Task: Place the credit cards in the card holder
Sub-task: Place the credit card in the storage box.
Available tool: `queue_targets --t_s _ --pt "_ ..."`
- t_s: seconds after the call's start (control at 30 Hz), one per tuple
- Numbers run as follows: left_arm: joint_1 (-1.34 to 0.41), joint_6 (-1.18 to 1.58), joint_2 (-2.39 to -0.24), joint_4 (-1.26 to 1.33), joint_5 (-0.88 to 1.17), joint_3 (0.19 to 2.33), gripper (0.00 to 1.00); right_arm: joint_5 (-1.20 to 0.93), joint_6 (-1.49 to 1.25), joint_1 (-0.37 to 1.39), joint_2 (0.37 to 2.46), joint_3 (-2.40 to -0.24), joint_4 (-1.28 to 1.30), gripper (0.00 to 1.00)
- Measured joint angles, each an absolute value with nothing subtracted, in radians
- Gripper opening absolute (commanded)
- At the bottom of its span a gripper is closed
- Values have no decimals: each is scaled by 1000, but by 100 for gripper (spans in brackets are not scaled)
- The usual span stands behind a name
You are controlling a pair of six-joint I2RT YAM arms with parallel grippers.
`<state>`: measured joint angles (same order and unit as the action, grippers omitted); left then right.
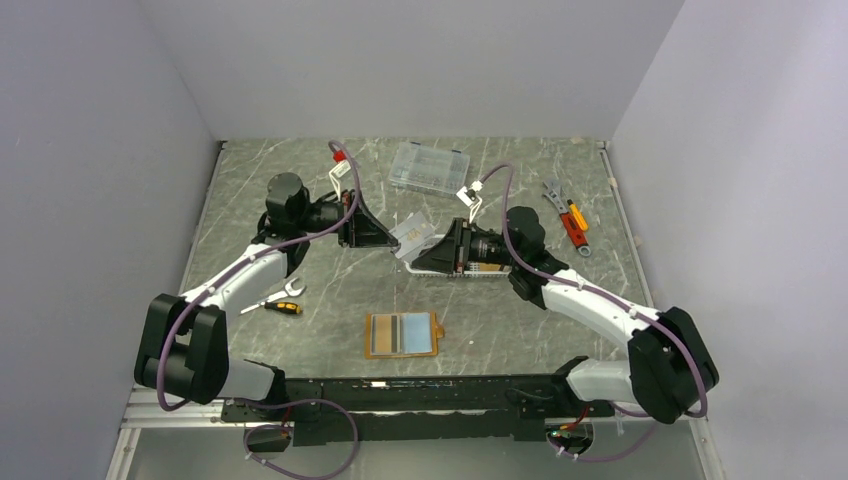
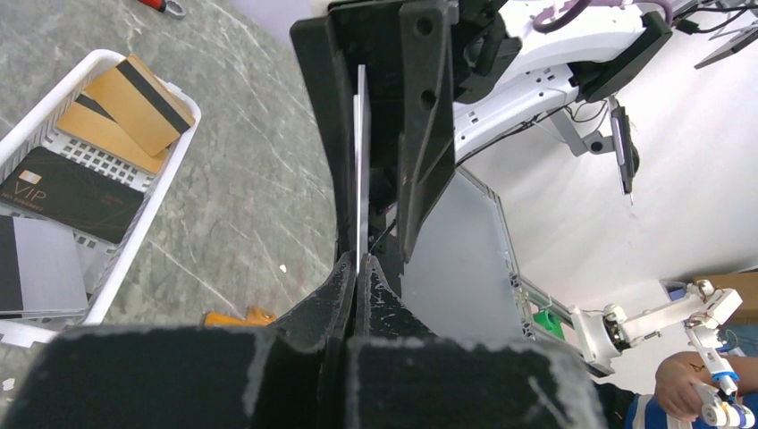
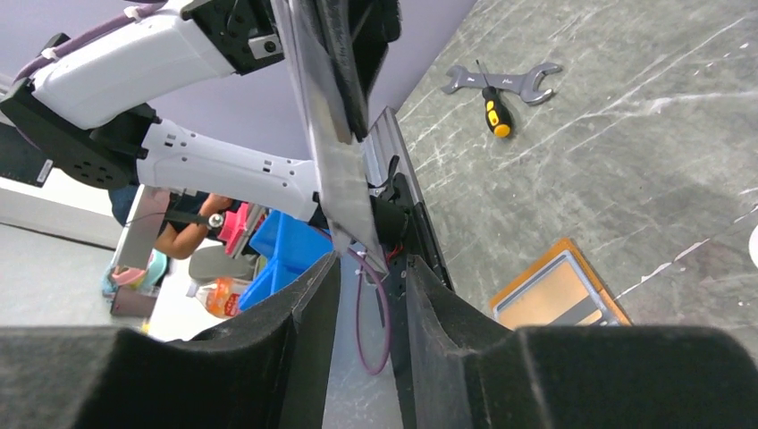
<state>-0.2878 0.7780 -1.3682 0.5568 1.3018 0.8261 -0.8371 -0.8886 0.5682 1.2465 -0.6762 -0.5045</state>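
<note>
My left gripper is shut on a grey-white credit card, seen edge-on and held in the air at mid-table. My right gripper faces it with its jaws open; the card's lower corner hangs just above the gap, touching neither finger. The orange card holder lies open flat near the front, with cards showing in its pockets. More credit cards lie in a white basket: gold-brown ones, a black one and a grey one.
The white basket sits under my right gripper. A clear compartment box stands at the back. A wrench and orange tool lie at the right. Another wrench with a yellow screwdriver lies at the left.
</note>
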Motion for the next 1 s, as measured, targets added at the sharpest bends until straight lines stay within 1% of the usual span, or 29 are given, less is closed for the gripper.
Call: queue_targets --t_s 0.2,0.4,0.5,0.67,0.73,0.83,1.0 --pt "-288 854 -1372 640 1304 812 0 -816 -904 582 1280 -672 -551 30" --pt "-287 889 -1372 679 1306 801 0 -779 -908 583 1279 -672 -577 32" --pt "-287 905 -1372 698 1306 800 0 -757 -906 583 1271 -672 -577 26" --pt "-287 912 -1372 707 1305 800 0 -744 -911 584 1258 -672 -606 9" --pt "-287 912 -1372 709 1304 800 0 -744 -921 585 1258 -667 -624 5" --pt "-287 911 -1372 707 1304 800 0 -746 -934 586 1258 -661 -643 0" --pt "-282 904 -1372 688 1306 800 0 -745 -939 589 1246 -645 -653 0"
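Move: The silver credit cards, held by the left fingers, have their middle about 3 cm ahead of the right hand, 1 cm to its left and 2 cm above it. Below the right hand by some 23 cm, the open card holder lies about 3 cm back and 3 cm left; the white basket is roughly 18 cm ahead and 10 cm right, 22 cm down. From the left hand the cards' middle is about 4 cm right and 1 cm ahead, level in height. Creeping slightly left and down first, the right hand then eases forward about 1.5 cm and up some 2 cm, its wrist turning only about 5 degrees, and its parted fingers close on the near, lower edge of the silver cards. The left hand stays almost in place, still pinching the cards' left end. ##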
